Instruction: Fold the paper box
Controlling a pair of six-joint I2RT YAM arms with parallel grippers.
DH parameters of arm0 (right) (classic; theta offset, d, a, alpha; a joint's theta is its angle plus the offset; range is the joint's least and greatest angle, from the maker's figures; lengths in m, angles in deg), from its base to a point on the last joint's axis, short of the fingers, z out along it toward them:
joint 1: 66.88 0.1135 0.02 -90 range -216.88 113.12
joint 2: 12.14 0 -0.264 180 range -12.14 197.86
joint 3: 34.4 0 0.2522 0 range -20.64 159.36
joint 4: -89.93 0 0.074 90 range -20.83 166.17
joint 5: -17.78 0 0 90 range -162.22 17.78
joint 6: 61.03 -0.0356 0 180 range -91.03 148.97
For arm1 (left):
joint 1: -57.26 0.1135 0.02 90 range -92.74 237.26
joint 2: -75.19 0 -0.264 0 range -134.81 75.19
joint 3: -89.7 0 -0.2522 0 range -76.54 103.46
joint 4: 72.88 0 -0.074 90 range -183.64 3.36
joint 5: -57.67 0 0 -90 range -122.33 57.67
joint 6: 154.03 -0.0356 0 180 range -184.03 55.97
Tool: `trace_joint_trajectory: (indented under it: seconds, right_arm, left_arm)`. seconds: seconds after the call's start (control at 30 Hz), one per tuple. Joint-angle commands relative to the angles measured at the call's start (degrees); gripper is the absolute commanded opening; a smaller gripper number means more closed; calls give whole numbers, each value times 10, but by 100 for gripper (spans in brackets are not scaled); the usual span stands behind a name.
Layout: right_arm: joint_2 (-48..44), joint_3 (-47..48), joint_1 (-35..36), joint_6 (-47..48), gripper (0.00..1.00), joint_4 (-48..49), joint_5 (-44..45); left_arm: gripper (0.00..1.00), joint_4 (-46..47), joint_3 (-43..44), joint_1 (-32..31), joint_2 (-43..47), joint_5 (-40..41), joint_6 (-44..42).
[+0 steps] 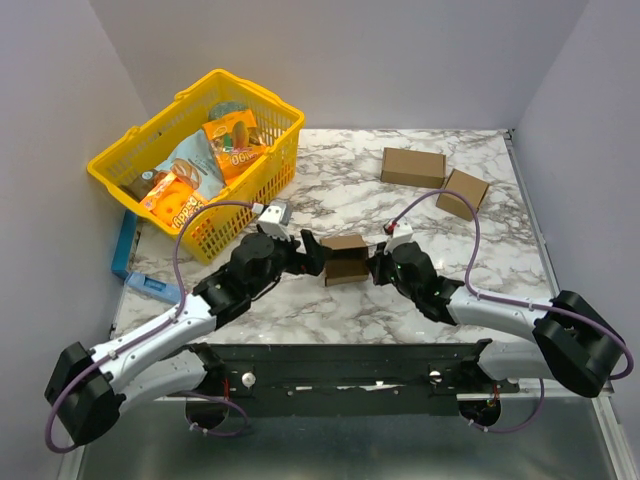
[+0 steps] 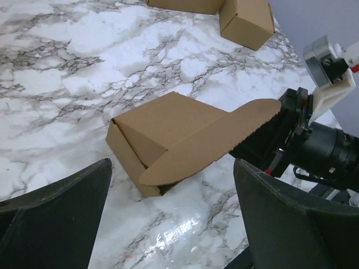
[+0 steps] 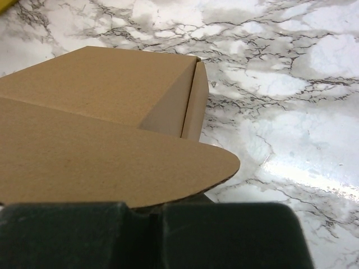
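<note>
The paper box [image 1: 345, 258] lies at the middle of the marble table, part folded, with one long rounded flap [image 2: 213, 145] sticking out towards the right arm. My left gripper [image 1: 313, 253] stands open just left of the box; in the left wrist view its fingers [image 2: 56, 213] are spread wide with the box and its flap in view between them. My right gripper [image 1: 377, 266] is shut at the box's right side. In the right wrist view the flap [image 3: 112, 162] lies across the top of the shut fingers [image 3: 224, 235], not between them.
A yellow basket [image 1: 232, 215] of snack packs stands at the back left, with a blue object [image 1: 128, 250] beside it at the table's left edge. Two closed brown cardboard cuboids [image 1: 412, 167] [image 1: 463, 193] sit at the back right.
</note>
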Motion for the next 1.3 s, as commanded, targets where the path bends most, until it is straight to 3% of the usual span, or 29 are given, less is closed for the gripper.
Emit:
trace_joint_trajectory:
  seconds: [0.0, 0.1, 0.13, 0.17, 0.23, 0.27, 0.37, 0.67, 0.8, 0.87, 1.03, 1.17, 1.27]
  right_arm:
    - [-7, -13, 7, 2, 2, -17, 16]
    - [-18, -9, 11, 10, 15, -30, 12]
    - [-24, -7, 11, 10, 22, -34, 13]
    - [-32, -7, 12, 11, 38, -40, 9]
    - [-59, -6, 13, 12, 51, -55, 7]
    - [-66, -5, 13, 16, 64, -60, -1]
    - [-93, 3, 14, 24, 78, -94, -30]
    - [-189, 14, 14, 28, 84, -241, -178]
    - [-246, 53, 15, 33, 86, -345, -217]
    - [-256, 98, 13, 5, 88, -380, -194]
    - [-185, 223, -16, -56, 97, -463, -127]
    - [-91, 287, -103, -63, 97, -438, -201]
    - [-20, 322, -117, -29, 92, -395, -188]
  left_arm:
    - [99, 65, 23, 3, -72, 1, 65]
    - [98, 114, 26, 3, -117, -19, 41]
    - [98, 115, 33, 3, -128, -19, 34]
    - [97, 106, 37, 3, -146, -17, 27]
    - [97, 92, 42, 3, -162, 2, 20]
    - [96, 86, 40, 3, -172, 8, 20]
    - [96, 92, 32, 5, -188, 28, 19]
    - [95, 77, 37, 8, -234, 44, 15]
    - [95, 86, 35, 10, -238, 28, 12]
    - [95, 86, 38, 10, -238, 24, 8]
    - [94, 79, 38, 11, -240, 21, 0]
    - [93, 82, 32, 11, -245, 18, 1]
    - [93, 82, 33, 11, -246, 19, -2]
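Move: The paper box lies about 6 cm to my left hand's right, 5 cm ahead and some 16 cm below. From my right hand its middle is roughly 6 cm left, 3 cm ahead and 4 cm lower, with the lid flap's middle about 5 cm left, 1 cm ahead and level. Of the loose cartons, the large one is some 27 cm ahead and 9 cm right, the small one about 20 cm ahead and 21 cm right, both about 5 cm lower. I open my shut right hand wide at the flap's right end and draw it back about 8 cm, then swing it up and forward again, ending some 14 cm higher, clear of the box. Meanwhile my left hand, staying wide open, sinks about 9 cm and eases forward and right, tipping down slightly, until its fingers come close to the flap's left end. ##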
